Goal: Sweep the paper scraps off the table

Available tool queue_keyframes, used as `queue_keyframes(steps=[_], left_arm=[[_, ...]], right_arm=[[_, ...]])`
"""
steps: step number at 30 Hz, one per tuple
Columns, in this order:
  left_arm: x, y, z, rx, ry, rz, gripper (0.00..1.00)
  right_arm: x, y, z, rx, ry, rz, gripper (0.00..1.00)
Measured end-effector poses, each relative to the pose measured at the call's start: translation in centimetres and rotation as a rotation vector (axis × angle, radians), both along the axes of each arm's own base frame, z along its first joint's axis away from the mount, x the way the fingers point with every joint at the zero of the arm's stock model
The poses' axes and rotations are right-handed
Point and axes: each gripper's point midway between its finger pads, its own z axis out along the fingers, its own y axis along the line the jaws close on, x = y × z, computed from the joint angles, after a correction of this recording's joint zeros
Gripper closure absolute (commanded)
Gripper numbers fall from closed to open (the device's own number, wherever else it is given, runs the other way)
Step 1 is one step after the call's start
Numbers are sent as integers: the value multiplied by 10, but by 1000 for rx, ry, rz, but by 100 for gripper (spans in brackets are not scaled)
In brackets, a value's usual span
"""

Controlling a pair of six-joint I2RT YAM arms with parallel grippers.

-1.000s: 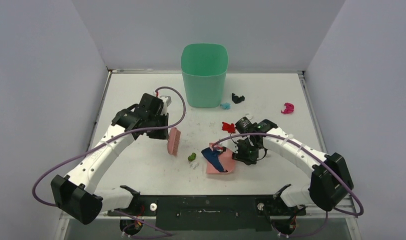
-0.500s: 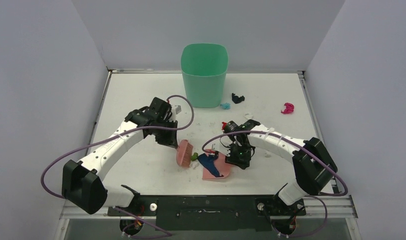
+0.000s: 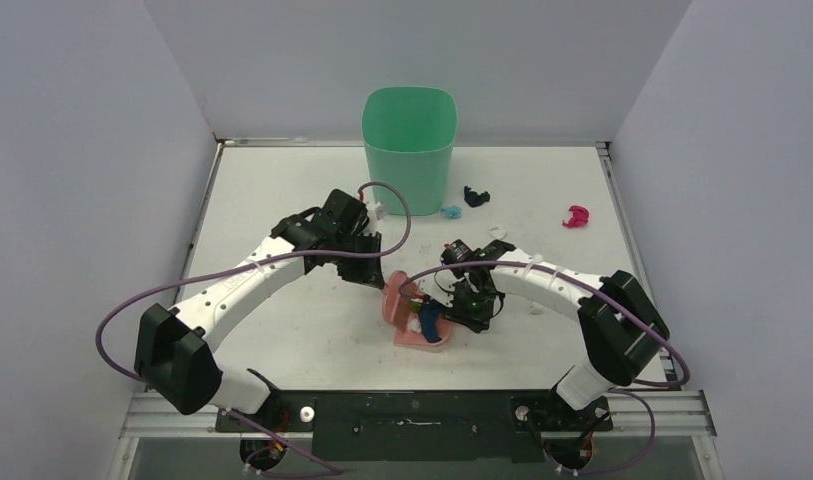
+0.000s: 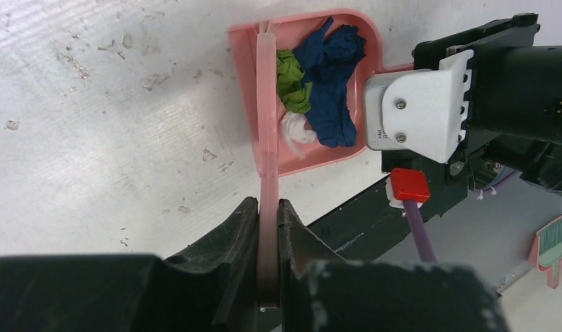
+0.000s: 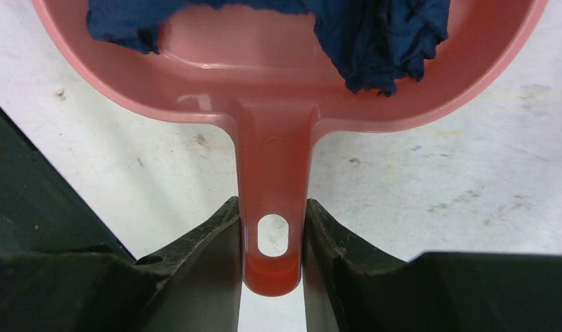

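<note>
My left gripper (image 3: pixel 374 276) (image 4: pixel 267 207) is shut on the thin handle of the pink hand brush (image 3: pixel 395 297) (image 4: pixel 266 138). The brush head stands at the mouth of the pink dustpan (image 3: pixel 419 340) (image 4: pixel 319 158). My right gripper (image 3: pixel 472 310) (image 5: pixel 271 214) is shut on the dustpan handle (image 5: pixel 272 173). Inside the pan lie dark blue (image 4: pixel 333 76), green (image 4: pixel 292 72) and white (image 4: pixel 295 130) paper scraps. Black (image 3: pixel 475 196), light blue (image 3: pixel 450 211), white (image 3: pixel 498 232) and magenta (image 3: pixel 576 216) scraps lie loose on the table (image 3: pixel 282 180).
A tall green bin (image 3: pixel 409 150) stands at the back centre of the table, close to the black and light blue scraps. The metal rail runs along the near edge, just below the dustpan. Grey walls close in both sides.
My left arm swung the brush rightward up to the dustpan mouth, carrying the green and white scraps into it. My right arm shifted the dustpan slightly left toward the brush.
</note>
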Motion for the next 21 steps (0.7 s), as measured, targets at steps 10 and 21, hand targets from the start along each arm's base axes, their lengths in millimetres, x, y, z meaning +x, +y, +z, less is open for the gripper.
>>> queue_keyframes(steps=[10,21], left_arm=[[15,-9,36,46,-156,30,100],[30,2,94,34,-354,115,100]], right_arm=[[33,-8,25,143,-130,-123,87],[28,-7,29,234,-155,-136,87]])
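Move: About 6 cm right of the left hand, 6 cm back and 14 cm below is the middle of the dustpan; the navy scrap in it is some 8 cm right and 7 cm back, the green one 5 cm right and 3 cm back. From the right hand on its handle, the pan's middle is about 8 cm left, 1 cm back and 2 cm lower; the red scrap lies roughly 10 cm ahead, 1 cm left and 3 cm below. Lifting the brush up and away from the dustpan, the left hand rises about 9 cm and goes 3 cm forward, swinging back some 20 degrees with its grip kept. The right hand, still holding the pan's handle, carries it forward nearly 4 cm towards the red scrap and up 3 cm, easing back slightly at the end, while rolling so its left side rises and turning a little clockwise. ##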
